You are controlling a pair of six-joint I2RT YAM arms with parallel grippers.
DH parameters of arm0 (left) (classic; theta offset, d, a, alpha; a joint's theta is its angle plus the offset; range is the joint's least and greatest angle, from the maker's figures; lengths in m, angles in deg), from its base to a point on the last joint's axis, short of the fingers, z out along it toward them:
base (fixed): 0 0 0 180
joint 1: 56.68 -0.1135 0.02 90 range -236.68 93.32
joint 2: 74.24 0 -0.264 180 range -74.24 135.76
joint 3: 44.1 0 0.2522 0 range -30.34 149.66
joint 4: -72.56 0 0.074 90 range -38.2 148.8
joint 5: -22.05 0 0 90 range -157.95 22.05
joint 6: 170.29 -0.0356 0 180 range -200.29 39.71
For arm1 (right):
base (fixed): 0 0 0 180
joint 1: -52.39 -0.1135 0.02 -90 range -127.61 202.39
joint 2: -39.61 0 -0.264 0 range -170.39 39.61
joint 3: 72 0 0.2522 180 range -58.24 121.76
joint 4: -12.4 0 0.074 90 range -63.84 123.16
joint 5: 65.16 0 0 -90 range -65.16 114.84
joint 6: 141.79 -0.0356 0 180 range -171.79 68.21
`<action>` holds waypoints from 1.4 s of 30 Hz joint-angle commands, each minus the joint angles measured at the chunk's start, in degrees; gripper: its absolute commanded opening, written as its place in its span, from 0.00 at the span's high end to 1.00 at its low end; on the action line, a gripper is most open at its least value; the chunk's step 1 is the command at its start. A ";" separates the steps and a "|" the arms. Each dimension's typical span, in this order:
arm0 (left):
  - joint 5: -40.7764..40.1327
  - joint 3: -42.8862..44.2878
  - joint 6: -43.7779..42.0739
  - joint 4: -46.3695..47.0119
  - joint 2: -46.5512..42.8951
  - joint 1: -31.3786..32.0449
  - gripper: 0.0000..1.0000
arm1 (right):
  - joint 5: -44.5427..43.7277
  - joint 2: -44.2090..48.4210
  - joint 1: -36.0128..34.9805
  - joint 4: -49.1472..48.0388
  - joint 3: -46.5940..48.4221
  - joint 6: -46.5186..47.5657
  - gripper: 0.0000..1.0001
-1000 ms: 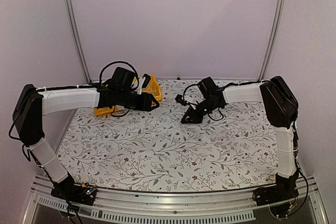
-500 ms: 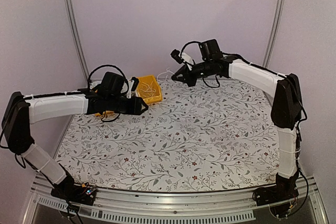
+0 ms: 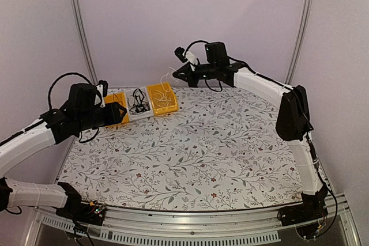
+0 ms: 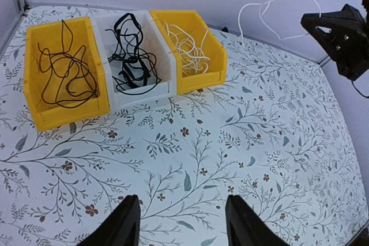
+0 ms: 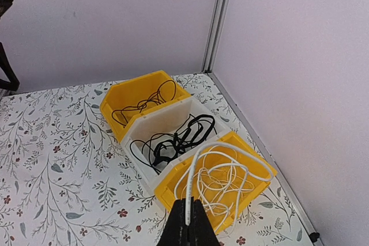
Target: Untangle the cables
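Several white cables [image 5: 230,182] lie in the right-hand yellow bin [image 5: 173,191]. One white cable [image 5: 230,151] hangs from my right gripper [image 5: 189,208], which is shut on it high above that bin. From overhead the right gripper [image 3: 176,76] hangs near the back wall with the white cable [image 3: 167,76] trailing down. A thick black cable [image 4: 132,61] fills the white bin [image 4: 144,93]. A thin black cable [image 4: 63,64] lies in the left yellow bin [image 4: 34,108]. My left gripper [image 4: 182,200] is open over the bare cloth, in front of the bins.
The three bins stand side by side at the back left of the flowered tablecloth [image 3: 202,154]. The purple back wall and metal corner posts [image 3: 81,27] stand close behind them. The right arm's elbow [image 3: 291,113] rises over the right side.
My right arm rose from the table and swung left over the bins, its gripper now shut on the white cable. My left arm drew back to the left, uncovering the bins.
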 commanded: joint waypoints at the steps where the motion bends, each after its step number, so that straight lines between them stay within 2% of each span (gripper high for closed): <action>1: -4.12 -1.39 3.29 -7.64 -3.85 -0.43 0.47 | -2.99 -4.21 -0.96 -9.84 3.17 -3.43 1.00; 11: -5.21 3.09 4.16 -19.32 -8.27 -0.57 0.47 | -5.95 -17.07 -1.90 -28.72 10.97 -8.57 1.00; 17: -6.60 6.74 4.20 -27.69 -11.39 -0.56 0.47 | -11.14 -26.43 -2.38 -41.23 14.89 -10.08 1.00; 22: -8.01 7.92 2.61 -31.96 -14.12 -0.55 0.47 | -10.32 -31.26 -2.84 -42.18 15.37 -8.89 1.00; 27: -8.22 8.32 1.09 -32.59 -15.71 -0.57 0.45 | -11.26 -31.52 -3.12 -41.95 14.96 -7.35 1.00; 28: -7.66 8.54 0.16 -32.30 -15.60 -0.52 0.45 | -11.21 -31.38 -3.25 -41.40 14.89 -6.48 0.97; 29: -7.41 8.88 -0.63 -32.06 -15.50 -0.50 0.45 | -11.17 -31.22 -3.34 -40.90 14.74 -5.61 0.83; 30: -7.59 9.40 -0.94 -32.02 -15.34 -0.57 0.45 | -11.57 -31.10 -3.41 -40.68 14.33 -4.92 0.62; 31: -8.02 9.75 -0.96 -31.97 -15.33 -0.52 0.45 | -12.00 -30.94 -3.53 -40.57 13.91 -3.63 0.48; 33: -8.39 10.22 -0.96 -31.32 -15.57 -0.53 0.45 | -12.68 -30.64 -3.64 -39.87 13.71 -1.85 0.35; 37: -8.93 11.07 -0.31 -30.70 -17.16 -0.57 0.45 | -12.60 -29.64 -3.65 -36.70 11.84 2.26 0.30; 42: -10.69 9.24 2.07 -28.30 -21.32 -0.53 0.43 | -13.07 -22.54 -3.65 -35.22 2.93 5.12 0.26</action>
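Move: The right hand, fingers shut on the white cable, is short of the right yellow bin: its middle lies about 9 cm ahead, 10 cm to the left and 20 cm below. At that same depth the white bin stands some 21 cm left and 8 cm ahead, and the left yellow bin about 32 cm left and 5 cm ahead. From the empty left hand the right yellow bin is roughly 27 cm ahead, 12 cm right and 15 cm lower. Forward and left, nearly level at first, the right hand carries the white cable towards the right yellow bin, fingertips tilting up some 15 degrees, then drops steeply, about 15 cm down in all. Low by the bin's right side it spreads its fingers wide, lets go of the cable and sinks a little more. The empty left hand backs away to the left and rises, fingers still open. ##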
